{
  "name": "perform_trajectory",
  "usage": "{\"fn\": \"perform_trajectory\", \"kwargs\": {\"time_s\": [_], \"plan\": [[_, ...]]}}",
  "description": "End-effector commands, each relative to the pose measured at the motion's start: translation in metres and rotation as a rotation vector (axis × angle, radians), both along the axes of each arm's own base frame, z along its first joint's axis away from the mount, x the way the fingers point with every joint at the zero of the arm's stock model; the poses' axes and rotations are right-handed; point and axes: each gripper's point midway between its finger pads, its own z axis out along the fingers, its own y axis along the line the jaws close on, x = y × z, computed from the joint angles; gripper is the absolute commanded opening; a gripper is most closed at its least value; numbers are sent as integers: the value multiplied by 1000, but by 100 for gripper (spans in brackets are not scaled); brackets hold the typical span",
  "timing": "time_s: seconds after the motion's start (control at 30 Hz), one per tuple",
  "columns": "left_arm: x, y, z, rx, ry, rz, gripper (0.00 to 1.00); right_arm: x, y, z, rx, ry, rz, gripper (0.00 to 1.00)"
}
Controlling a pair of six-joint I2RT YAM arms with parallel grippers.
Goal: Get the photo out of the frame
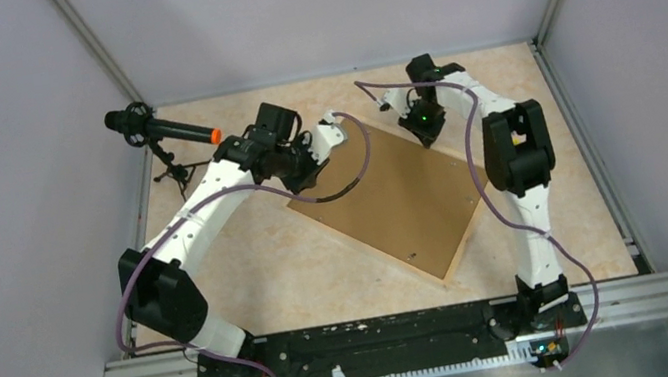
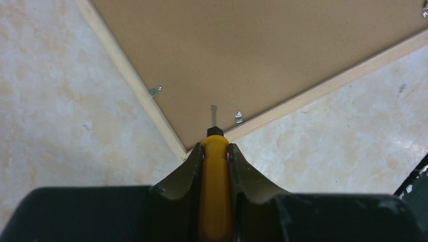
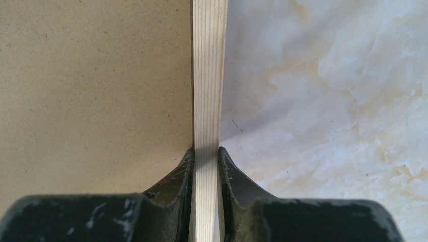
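Note:
The frame [image 1: 393, 204] lies face down on the table, its brown board reverse up, with pale wood edges [image 2: 323, 88]. The photo is hidden under the backing. My left gripper [image 2: 215, 147] is shut on a yellow-handled screwdriver [image 2: 215, 191]; its thin blade tip [image 2: 214, 115] points at the board near the frame's corner, between two small metal tabs [image 2: 155, 91] [image 2: 238, 117]. In the top view the left gripper [image 1: 305, 158] sits at the frame's far left corner. My right gripper [image 3: 206, 154] is shut on the frame's pale wood edge [image 3: 208, 75]; in the top view it [image 1: 423, 126] is at the far edge.
A black microphone with an orange tip [image 1: 161, 130] stands on a small tripod at the far left. Metal rails [image 1: 610, 165] bound the table's sides. A purple cable [image 1: 358, 159] loops over the frame's far left part.

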Motion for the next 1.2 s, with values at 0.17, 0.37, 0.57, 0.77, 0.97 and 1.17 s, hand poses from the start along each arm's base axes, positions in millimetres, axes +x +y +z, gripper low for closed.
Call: {"fn": "perform_trajectory", "kwargs": {"time_s": [0.17,0.37,0.57,0.77,0.97,1.17], "plan": [[-52,8,-38,52,132,-96,0,7,-3,-1,-9,-22,-87,5],[-45,8,-53,97,139,-54,0,-5,-2,1,16,-9,-127,6],[-38,1,-58,90,155,-33,0,-16,-4,-4,22,2,-144,6],[-32,1,-62,102,151,-15,0,-16,-4,-5,21,-3,-151,7],[-29,-6,-52,66,155,-1,0,-16,-4,-6,23,-1,-153,7],[-25,-7,-52,66,153,19,0,-17,-5,-7,19,0,-153,7]]}}
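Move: The metal clip on the frame's near-left rail lies nearly straight below my left hand, about 14 cm down and 2 cm to the right. At that same lower level, the frame's left corner is some 5 cm ahead and 6 cm left, and the second clip on the far-left rail 12 cm ahead and 1 cm left. From my right hand the near-left clip is about 14 cm back and 25 cm left, at the same height. I bring my left hand, still gripping the yellow screwdriver, down about 7 cm and back some 5 cm towards the near-left clip, tipping the fingers about 10 degrees closer to straight down. Then I ease it forward and up a centimetre or so, leaving the tip close beside the clip. My right fingers keep the far-right rail pinched in place, their wrist turning slightly clockwise. ##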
